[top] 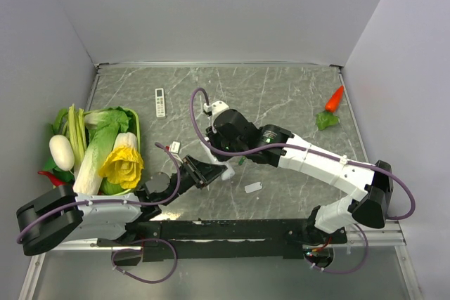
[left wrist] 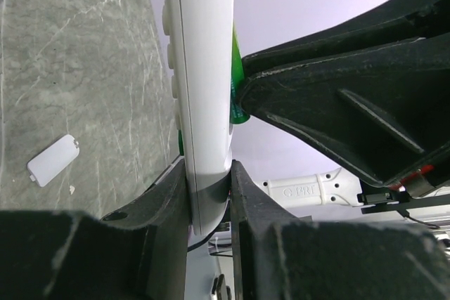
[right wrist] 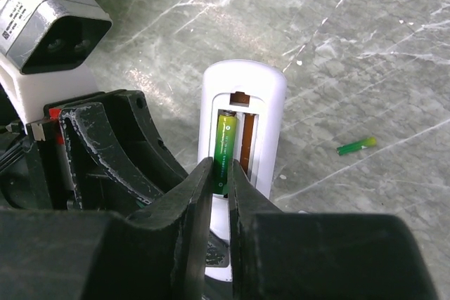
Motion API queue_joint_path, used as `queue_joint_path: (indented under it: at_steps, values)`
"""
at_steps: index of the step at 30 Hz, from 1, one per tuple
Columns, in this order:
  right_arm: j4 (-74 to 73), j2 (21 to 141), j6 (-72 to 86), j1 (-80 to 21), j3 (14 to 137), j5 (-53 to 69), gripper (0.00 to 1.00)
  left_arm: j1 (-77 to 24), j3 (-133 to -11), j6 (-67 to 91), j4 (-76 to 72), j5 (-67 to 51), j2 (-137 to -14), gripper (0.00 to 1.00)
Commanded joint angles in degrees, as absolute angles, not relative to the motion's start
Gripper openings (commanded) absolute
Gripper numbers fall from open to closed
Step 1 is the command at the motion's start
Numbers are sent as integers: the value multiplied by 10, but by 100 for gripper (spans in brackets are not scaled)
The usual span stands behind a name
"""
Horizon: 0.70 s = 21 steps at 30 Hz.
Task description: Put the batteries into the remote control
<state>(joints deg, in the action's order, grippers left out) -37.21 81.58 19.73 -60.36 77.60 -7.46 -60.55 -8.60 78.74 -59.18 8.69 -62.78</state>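
The remote control [right wrist: 271, 124] is a white oblong bar, held up off the table with its back compartment open. My left gripper [left wrist: 209, 187] is shut on its lower end [left wrist: 204, 68]. One green battery [right wrist: 225, 145] lies in the left slot; the slot beside it shows only bare brown. My right gripper [right wrist: 221, 177] is at that battery's near end, its jaws close on both sides. A second green battery [right wrist: 355, 147] lies loose on the table to the right. In the top view both grippers meet at the table's middle, around the remote control [top: 228, 171].
The remote's loose back cover [top: 253, 187] lies on the table just right of the grippers. A slim white remote with a screen [top: 160, 102] lies farther back. A green basket [top: 133, 121] of vegetables stands at the left. A toy carrot [top: 335, 98] lies at the far right.
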Motion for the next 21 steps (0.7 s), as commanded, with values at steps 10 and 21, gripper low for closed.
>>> queue_joint_path:
  at_steps: [10, 21]
  values:
    - [-359, 815, 204, -605, 785, -52, 40, -612, -88, 781, -685, 72, -580, 2]
    - [-378, 797, 190, -604, 811, -75, 55, -611, -73, 812, -722, 74, -606, 2]
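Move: The battery lies in the left-hand slot of the remote control, about 1 cm left of and 1 cm below the right hand's point, its lower end between the fingertips. The spare battery is on the table, some 5 cm ahead, 8 cm right and 19 cm below. From the left hand, still gripping the remote's lower end, the slotted battery is about 4 cm ahead, 3 cm left and 1 cm up; the battery cover is roughly 1 cm back, 10 cm right and 17 cm below. The right fingers open wide around the slotted battery while both hands drift about 1.5 cm up, left and back. ##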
